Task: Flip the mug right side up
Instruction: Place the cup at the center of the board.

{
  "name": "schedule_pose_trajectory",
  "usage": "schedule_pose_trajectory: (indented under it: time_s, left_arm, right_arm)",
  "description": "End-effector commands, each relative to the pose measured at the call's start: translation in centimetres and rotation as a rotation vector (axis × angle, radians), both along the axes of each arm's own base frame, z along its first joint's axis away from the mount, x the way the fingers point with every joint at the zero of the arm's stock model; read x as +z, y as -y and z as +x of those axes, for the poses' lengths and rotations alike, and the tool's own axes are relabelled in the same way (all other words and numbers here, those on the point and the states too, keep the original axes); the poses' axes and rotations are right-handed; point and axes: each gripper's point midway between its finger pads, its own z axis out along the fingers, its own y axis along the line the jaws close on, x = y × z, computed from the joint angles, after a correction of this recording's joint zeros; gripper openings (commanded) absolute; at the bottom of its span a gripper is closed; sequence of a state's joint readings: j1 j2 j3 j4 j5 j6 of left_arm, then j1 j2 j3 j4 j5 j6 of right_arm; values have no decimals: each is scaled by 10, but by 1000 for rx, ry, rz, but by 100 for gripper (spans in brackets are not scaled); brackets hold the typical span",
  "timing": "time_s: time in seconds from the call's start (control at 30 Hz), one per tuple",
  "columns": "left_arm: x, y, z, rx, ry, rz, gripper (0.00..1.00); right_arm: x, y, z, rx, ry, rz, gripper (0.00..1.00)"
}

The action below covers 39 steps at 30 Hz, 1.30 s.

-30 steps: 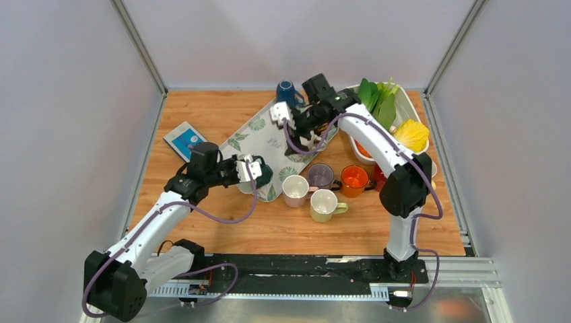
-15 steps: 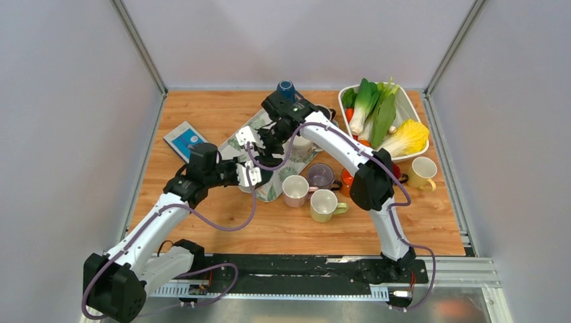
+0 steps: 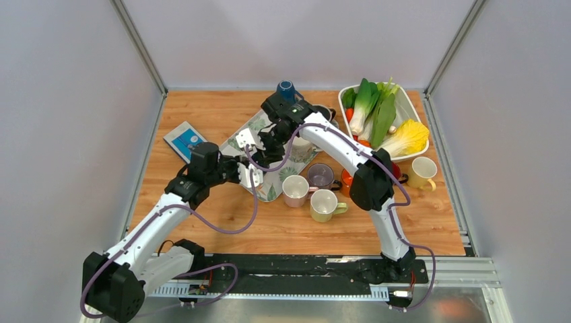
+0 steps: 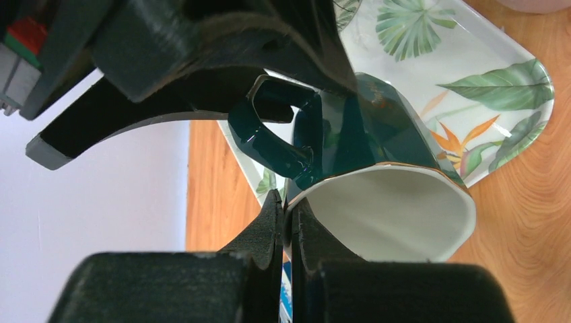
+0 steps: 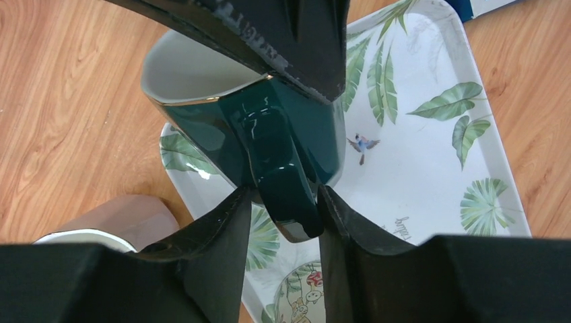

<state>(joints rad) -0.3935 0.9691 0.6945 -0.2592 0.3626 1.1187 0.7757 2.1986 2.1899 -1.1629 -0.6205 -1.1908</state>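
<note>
A dark green mug [image 4: 384, 134] with a white inside hangs tilted over the leaf-print tray [image 4: 485, 74], its mouth toward the left wrist camera. My left gripper [image 4: 289, 205] is shut on the rim, one finger inside and one outside. My right gripper [image 5: 286, 195] has come in from the far side. Its two fingers press either side of the mug's handle [image 5: 286, 182]. In the top view the left gripper [image 3: 250, 173] and right gripper [image 3: 259, 153] meet over the tray's near left end, and the mug is mostly hidden between them.
A blue mug [image 3: 285, 88] stands upside down behind the tray [image 3: 296, 158]. Pink [image 3: 294, 190], purple [image 3: 320, 175] and pale green [image 3: 324, 204] mugs stand upright to the right. A white bin of vegetables [image 3: 404, 108] and a cream mug [image 3: 422, 171] lie far right, a blue booklet [image 3: 184, 140] left.
The right arm swung from the tray's back corner over to the mug in the left gripper, and its jaws narrowed onto the handle. The left gripper stayed put, still gripping the rim.
</note>
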Motion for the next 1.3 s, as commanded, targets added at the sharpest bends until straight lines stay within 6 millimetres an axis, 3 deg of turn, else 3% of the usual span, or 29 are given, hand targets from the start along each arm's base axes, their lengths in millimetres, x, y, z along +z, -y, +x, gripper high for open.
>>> schedule_pose_trajectory:
  time_s: [0.0, 0.07, 0.23, 0.27, 0.4, 0.43, 0.47, 0.53, 0.67, 0.87, 1.07, 1.27]
  left_arm:
    - [71, 15, 20, -32, 247, -100, 0]
    - [73, 17, 19, -38, 257, -102, 0]
    - [78, 14, 21, -17, 280, -115, 0]
    - [79, 13, 21, -5, 279, -122, 0]
    - [80, 9, 18, 18, 272, -135, 3]
    - [78, 8, 17, 23, 266, -135, 8]
    - [78, 5, 17, 41, 264, -140, 23]
    - [79, -1, 15, 75, 270, -152, 40]
    - [84, -14, 9, 142, 285, -172, 54]
    - [74, -39, -9, 253, 219, -171, 58]
    - [60, -62, -27, 460, 28, -336, 69]
    - [26, -39, -42, 503, -424, -553, 74]
  right_arm:
    - [-3, -16, -5, 23, 18, 27, 38]
    - [-3, -20, -7, 26, 17, 38, 32]
    - [-3, -23, -6, 43, 35, 50, 1]
    - [-4, -23, -5, 43, 39, 49, 0]
    - [-1, -25, -2, 13, 25, 70, 0]
    - [1, -25, 0, -11, 11, 79, 0]
    - [3, -26, 2, -24, 0, 94, 0]
    - [9, -29, 6, -48, -13, 136, 0]
    - [8, -28, 6, -63, -50, 179, 0]
    - [-8, -24, 7, -116, -197, 202, 0]
    - [-14, -19, 10, -184, -290, 264, 0]
    - [-36, -6, 5, -181, -275, 288, 0]
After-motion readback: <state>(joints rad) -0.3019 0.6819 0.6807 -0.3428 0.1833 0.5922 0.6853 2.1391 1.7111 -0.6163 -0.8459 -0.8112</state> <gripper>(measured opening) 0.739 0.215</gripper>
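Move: The left hand still holds the green mug by its rim; the mug's middle lies some 4 cm to its right, 2 cm back and 3 cm lower, with the tablet about 18 cm to its left, 5 cm ahead. The right fingers straddle the handle: from them the mug's middle is about 5 cm left, 2 cm back; the tray's centre 4 cm ahead, 4 cm right, 15 cm below; the cream mug 10 cm right, 5 cm ahead; the pink mug 10 cm right, 7 cm back. The right fingers close and pinch the green mug's handle while the hand eases a centimetre or so forward and left, and only then does the left hand open, let go of the rim, rise about 7 cm and draw off left and slightly back, swinging counter-clockwise and sinking a little again at the end. Keeping its pinch, the right hand meanwhile lowers the mug about 7 cm towards the near-left part of the tray, tilting and turning clockwise by some 25 degrees in all. ##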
